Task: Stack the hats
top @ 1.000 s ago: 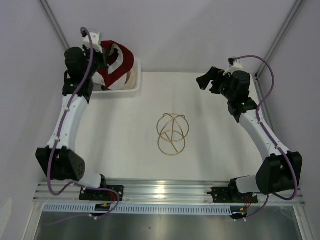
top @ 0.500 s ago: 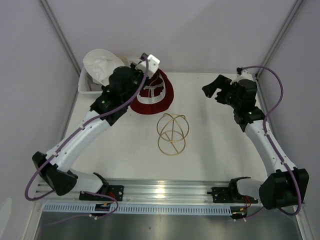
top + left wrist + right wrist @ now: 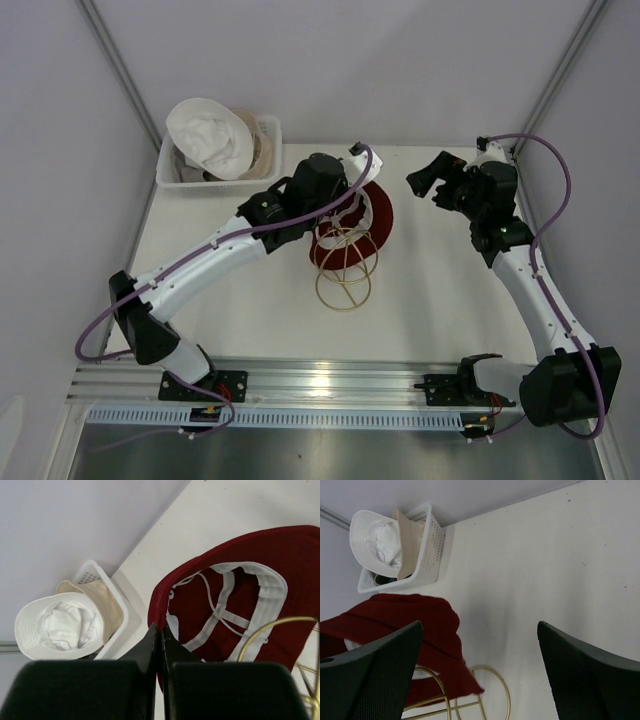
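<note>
My left gripper (image 3: 345, 200) (image 3: 160, 628) is shut on the brim of the dark red hat (image 3: 380, 215) (image 3: 280, 550). The hat hangs open side up, white inner bands showing, behind the gold wire stand (image 3: 343, 280) (image 3: 270, 632) at the table's middle. In the right wrist view the red hat (image 3: 410, 620) hangs behind the stand (image 3: 495, 680). The white hat (image 3: 210, 135) (image 3: 57, 625) and a beige hat (image 3: 262, 150) (image 3: 107, 600) lie in the basket. My right gripper (image 3: 432, 178) (image 3: 479, 625) hangs open and empty to the right of the stand.
The white mesh basket (image 3: 170, 180) (image 3: 125, 625) (image 3: 432, 535) stands at the table's back left corner against the wall. Slanted frame posts rise at both back corners. The aluminium rail with both arm bases runs along the near edge.
My left arm has swung from the basket to the middle of the table, carrying the dark red hat to just behind the wire stand. The white hat now tops the basket. The right arm barely moved.
</note>
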Controlling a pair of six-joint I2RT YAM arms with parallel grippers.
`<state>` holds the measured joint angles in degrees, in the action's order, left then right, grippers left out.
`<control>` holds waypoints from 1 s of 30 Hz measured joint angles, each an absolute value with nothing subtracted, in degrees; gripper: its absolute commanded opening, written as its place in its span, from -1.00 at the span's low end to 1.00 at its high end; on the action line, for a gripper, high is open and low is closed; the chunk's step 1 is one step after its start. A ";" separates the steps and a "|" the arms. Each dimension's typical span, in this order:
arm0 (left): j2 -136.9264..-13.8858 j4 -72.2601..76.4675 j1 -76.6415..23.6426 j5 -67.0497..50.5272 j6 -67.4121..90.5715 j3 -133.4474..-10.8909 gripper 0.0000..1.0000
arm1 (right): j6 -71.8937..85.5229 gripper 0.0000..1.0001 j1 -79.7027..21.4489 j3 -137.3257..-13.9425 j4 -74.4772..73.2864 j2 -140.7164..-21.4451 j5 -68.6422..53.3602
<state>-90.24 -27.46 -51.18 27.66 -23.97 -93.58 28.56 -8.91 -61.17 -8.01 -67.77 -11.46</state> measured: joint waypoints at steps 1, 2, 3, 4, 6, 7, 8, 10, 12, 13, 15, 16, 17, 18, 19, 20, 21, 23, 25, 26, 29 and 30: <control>-89.60 -28.73 -51.64 27.20 -23.62 -93.58 -0.99 | 28.60 0.99 -8.91 -61.17 -8.16 -68.01 -11.46; -88.77 -29.95 -51.94 26.76 -23.22 -93.58 -0.99 | 28.64 0.99 -8.91 -61.17 -8.40 -68.23 -11.46; -87.77 -31.20 -52.56 26.37 -22.94 -93.58 -0.99 | 28.69 0.99 -8.91 -61.17 -8.58 -68.38 -11.44; -86.70 -32.40 -53.39 25.96 -22.85 -93.60 -0.99 | 28.71 0.99 -8.88 -61.14 -8.80 -68.51 -11.42; -84.60 -34.11 -55.44 25.08 -22.70 -93.65 -0.99 | 28.77 0.99 -8.88 -61.08 -9.15 -68.73 -11.44; -83.53 -34.79 -56.75 24.75 -22.63 -93.69 -0.99 | 28.80 0.99 -8.88 -61.06 -9.34 -68.79 -11.42; -82.61 -35.44 -57.82 24.60 -22.59 -93.80 -0.99 | 28.88 0.99 -8.88 -61.06 -9.50 -68.79 -11.42; -81.41 -36.62 -59.66 24.23 -22.52 -94.30 -0.99 | 28.95 0.99 -8.86 -60.90 -9.56 -68.79 -11.44; -80.88 -37.60 -60.58 24.21 -22.46 -94.59 -0.99 | 28.97 0.99 -8.86 -60.55 -9.56 -68.77 -11.42; -80.82 -38.17 -61.12 24.21 -22.33 -94.65 -0.99 | 28.97 0.99 -8.86 -60.16 -9.52 -68.73 -11.40; -80.84 -39.46 -61.71 24.01 -21.85 -94.65 -0.99 | 28.97 0.99 -8.88 -58.94 -9.41 -68.53 -10.96; -80.86 -40.29 -62.24 24.03 -21.50 -94.65 -0.99 | 28.95 0.99 -8.88 -58.39 -9.50 -68.45 -10.76; -80.86 -40.97 -62.85 24.05 -21.17 -94.65 -0.99 | 28.95 0.99 -8.86 -57.74 -9.65 -68.36 -10.35; -80.86 -41.47 -63.61 24.08 -20.82 -94.65 -0.99 | 28.93 0.99 -8.86 -57.23 -9.69 -68.36 -9.89; -80.86 -41.74 -64.45 24.12 -20.12 -94.61 -0.99 | 28.93 0.99 -8.86 -56.80 -9.78 -68.36 -9.47; -80.79 -41.74 -65.19 24.12 -19.38 -94.41 -0.99 | 28.93 0.99 -8.86 -56.25 -9.58 -68.31 -9.08; -80.64 -41.67 -65.73 24.10 -18.74 -94.06 -0.99 | 28.93 0.99 -8.86 -55.55 -9.30 -68.20 -8.60; -79.77 -41.58 -66.78 24.03 -17.04 -92.64 -0.99 | 28.99 0.99 -8.86 -53.63 -8.19 -67.94 -7.92; -78.67 -41.65 -67.61 24.10 -15.62 -91.26 -0.99 | 29.50 0.99 -8.86 -51.70 -7.94 -67.92 -7.68; -78.17 -41.69 -68.14 24.10 -14.92 -90.83 -0.99 | 29.89 0.99 -8.82 -50.89 -7.99 -67.92 -7.68; -76.88 -41.65 -70.52 23.83 -13.45 -89.73 -0.99 | 31.11 0.99 -8.78 -48.99 -7.79 -67.79 -7.68; -76.53 -41.58 -71.64 23.81 -13.08 -89.23 -0.99 | 31.48 0.99 -8.78 -48.16 -7.79 -67.51 -7.40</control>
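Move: Behind the left hand, roughly 12 cm back, some 2 cm to its left and about 23 cm lower, stands the gold wire hat stand; those fingers already pinch the red hat by its brim, the hat hanging from them. The white basket of hats sits about 18 cm ahead and 32 cm left of the left hand, on the table. From the empty, open right hand the hat stand lies about 13 cm back, 11 cm left and 20 cm down. Drawing the pinched red hat back over the hat stand, the left hand travels about 16 cm towards the base, easing right, arching up some 4 cm and settling again while turning nearly 20 degrees clockwise; its fingers stay shut on the brim. Meanwhile the right hand, wide open, sinks about 10 cm beside the stand, drifting slightly back and tipping downward. ##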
